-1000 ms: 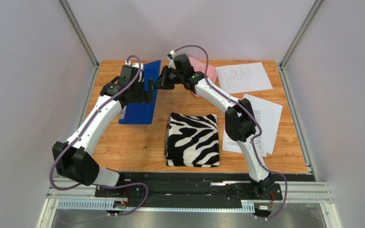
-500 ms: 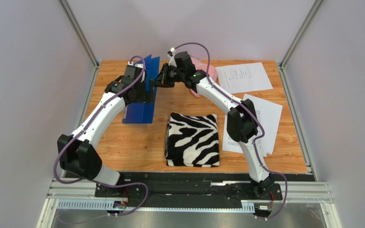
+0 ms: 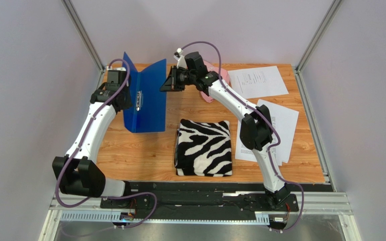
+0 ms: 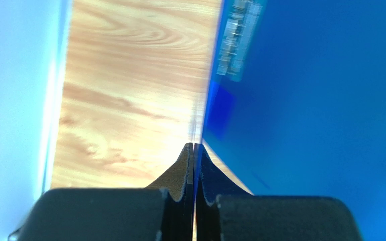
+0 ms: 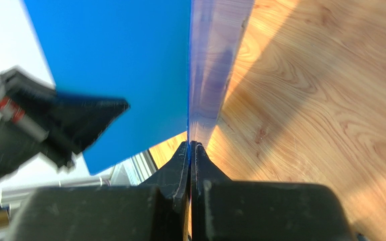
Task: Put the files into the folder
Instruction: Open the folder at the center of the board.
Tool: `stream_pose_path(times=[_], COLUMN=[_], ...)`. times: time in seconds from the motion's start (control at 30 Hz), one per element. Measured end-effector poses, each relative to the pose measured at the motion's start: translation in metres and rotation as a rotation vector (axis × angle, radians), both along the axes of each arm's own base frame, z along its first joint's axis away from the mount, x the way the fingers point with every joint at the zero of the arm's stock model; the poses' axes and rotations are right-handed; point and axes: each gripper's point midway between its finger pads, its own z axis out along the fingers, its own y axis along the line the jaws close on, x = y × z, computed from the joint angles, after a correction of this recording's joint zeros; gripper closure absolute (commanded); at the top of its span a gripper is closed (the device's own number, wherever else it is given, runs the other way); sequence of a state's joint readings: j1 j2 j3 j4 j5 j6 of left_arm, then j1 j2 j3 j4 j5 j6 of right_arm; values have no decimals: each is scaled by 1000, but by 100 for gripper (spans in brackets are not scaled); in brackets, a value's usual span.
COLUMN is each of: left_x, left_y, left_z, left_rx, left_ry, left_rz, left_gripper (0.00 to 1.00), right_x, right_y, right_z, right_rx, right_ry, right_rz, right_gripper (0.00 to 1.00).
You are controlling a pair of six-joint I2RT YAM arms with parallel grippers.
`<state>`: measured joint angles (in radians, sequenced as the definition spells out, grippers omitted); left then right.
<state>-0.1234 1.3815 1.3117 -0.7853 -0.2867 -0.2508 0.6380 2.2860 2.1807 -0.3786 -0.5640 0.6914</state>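
Note:
The blue folder stands open on the table like a V, its metal clip showing inside. My left gripper is shut on the edge of the left cover, and my right gripper is shut on the edge of the right cover. In the left wrist view the fingertips pinch a thin blue edge, with the folder filling the right side. In the right wrist view the gripper clamps the cover edge of the folder. The files lie on the table at the back right, with more sheets at the right.
A zebra-striped folded cloth lies in the middle of the table near the front. A pink object sits behind the right arm. Grey walls and metal frame posts close in the table on three sides.
My left gripper has shut on the folder's left cover and swung it out to the left. The folder has gone from nearly closed to standing open. The right gripper has kept its hold.

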Motion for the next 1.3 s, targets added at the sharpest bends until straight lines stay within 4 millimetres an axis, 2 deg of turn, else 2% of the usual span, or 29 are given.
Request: stream_pose_path(times=[0.07, 0.17, 0.3, 0.37, 0.4, 0.43, 0.53, 0.7, 0.73, 0.83, 0.93, 1.07, 1.27, 1.3], left_x=[-3, -3, 4, 9, 12, 17, 33, 48, 48, 46, 46, 37, 26, 24], left_y=[18, 45, 81, 93, 96, 99, 106, 118, 118, 116, 115, 121, 127, 124], left_z=[2, -1, -15, -26, -31, -37, -53, -65, -64, -54, -44, -28, 19, 29], left_rx=[12, 36, 61, 80, 88, 95, 107, 111, 108, 94, 92, 123, 125, 107], left_ry=[3, 23, 82, 126, 145, 167, 221, 284, 288, 296, 291, 298, 212, 181], left_rz=[45, 113, 198, 213, 213, 214, 205, 215, 215, 211, 212, 242, 284, 279], left_gripper=[100, 100, 94, 83, 79, 65, 38, 34, 30, 28, 26, 25, 27, 32], right_x=[0, 3, 19, 26, 29, 31, 32, 30, 30, 28, 22, 9, -7, -8], right_y=[-1, -6, -16, -22, -26, -28, -36, -37, -37, -37, -37, -37, -39, -39], right_z=[6, 1, -29, -48, -57, -62, -67, -66, -67, -69, -60, -27, 24, 28], right_rx=[9, 7, -1, -8, -10, -11, -9, -7, -11, -38, -67, -87, -74, -71], right_ry=[-27, -48, -34, -4, 16, 28, 66, 112, 119, 144, 146, 113, 40, 32], right_rz=[29, 64, 94, 101, 105, 105, 106, 86, 80, 47, 19, -4, -2, -1], right_gripper=[100, 100, 100, 100, 100, 100, 100, 100, 100, 100, 100, 100, 100, 100])
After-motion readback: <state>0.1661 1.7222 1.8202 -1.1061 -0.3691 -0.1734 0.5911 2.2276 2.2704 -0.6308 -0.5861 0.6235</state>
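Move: The left hand still pinches the edge of the folder's left cover; the bare board where this edge is to go is about 15 cm to its left, 3 cm ahead and 17 cm below. The metal clip on the spine lies some 5 cm right, 6 cm ahead, 16 below. From the right hand, which pinches the right cover, that board spot is roughly 34 cm left and 4 back, the clip 14 left and 1 back, the pink cap 23 right and 6 ahead, all some 18 lower. Keeping its pinch on the left cover, the left hand sweeps it about 10 cm left, then down and a little forward with the fingers tipping steeper, opens and lets go, and lifts clear by some 9 cm while drawing slightly back. The right hand keeps hold of the right cover's edge throughout, dips about 7 cm while easing right and forward, then rises past its starting height and draws back. ##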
